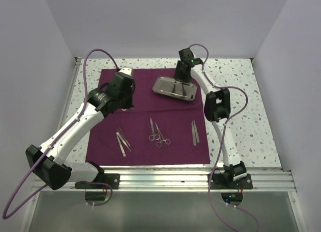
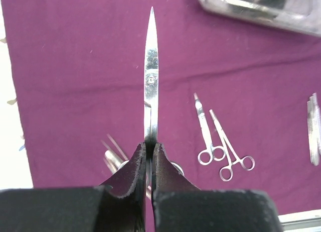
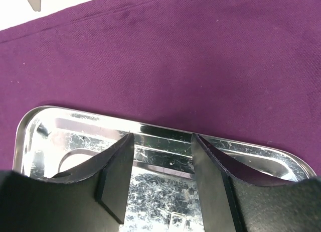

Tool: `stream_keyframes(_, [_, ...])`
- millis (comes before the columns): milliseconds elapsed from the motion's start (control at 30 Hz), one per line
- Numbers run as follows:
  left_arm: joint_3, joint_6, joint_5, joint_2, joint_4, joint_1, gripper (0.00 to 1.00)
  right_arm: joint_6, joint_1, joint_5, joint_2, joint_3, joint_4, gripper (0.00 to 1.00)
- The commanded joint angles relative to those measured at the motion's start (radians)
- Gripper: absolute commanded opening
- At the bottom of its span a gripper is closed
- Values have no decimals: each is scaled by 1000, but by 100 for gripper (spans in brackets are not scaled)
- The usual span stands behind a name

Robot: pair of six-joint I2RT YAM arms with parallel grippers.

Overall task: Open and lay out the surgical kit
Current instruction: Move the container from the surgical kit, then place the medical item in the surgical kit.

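Observation:
The surgical kit's dark purple cloth lies spread flat on the table. My left gripper is shut on a pair of steel scissors, blade pointing away, held above the cloth's left half. The shiny steel tray rests on the cloth's far side. My right gripper stands open just over the tray's far rim, nothing between its fingers. Laid out on the cloth are tweezers, a pair of scissors, ring-handled forceps and more tweezers.
The speckled tabletop shows around the cloth. An aluminium rail runs along the near edge by the arm bases. White walls enclose the left, back and right. The forceps lie to the right of the held scissors.

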Motion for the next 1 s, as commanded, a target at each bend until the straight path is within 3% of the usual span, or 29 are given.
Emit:
stream_keyframes(0, [14, -23, -36, -41, -57, 3, 0, -10, -19, 52, 96, -2, -92, 54])
stream_keyframes(467, [-12, -27, -10, -64, -98, 3, 0, 31, -49, 84, 119, -4, 60, 57])
stream_keyframes(533, [-13, -29, -7, -64, -95, 3, 0, 49, -57, 57, 54, -92, 92, 60])
stream_keyframes(700, [-101, -46, 16, -87, -45, 3, 0, 60, -74, -153, -254, -428, 383, 77])
stream_keyframes(767, [-153, -61, 33, -101, -2, 1, 0, 66, -74, -208, -313, -445, 402, 84])
stream_keyframes(967, [-312, -118, 105, -102, 162, -25, 0, 72, -74, -319, -632, -556, 382, 89])
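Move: The tray has its middle about 6 cm back and 3 cm left of the right hand, just below the fingertips, which are at its far rim; the cloth scissors lie some 27 cm back and 14 left of that hand. From the left hand, still holding scissors, the tweezers lie about 9 cm back, 3 left and 21 below, the cloth scissors 3 back and 11 right, the tray 21 ahead and 21 right. The tray's far wall is pushed forward by the right fingertips over about 3 cm; then the fingers spread wide, come away and draw back some 5 cm while rising about 7 cm, the hand's left side tilting up. The left hand keeps its scissors, easing back and slightly left, then sinking about 7 cm towards the cloth by the tweezers. ##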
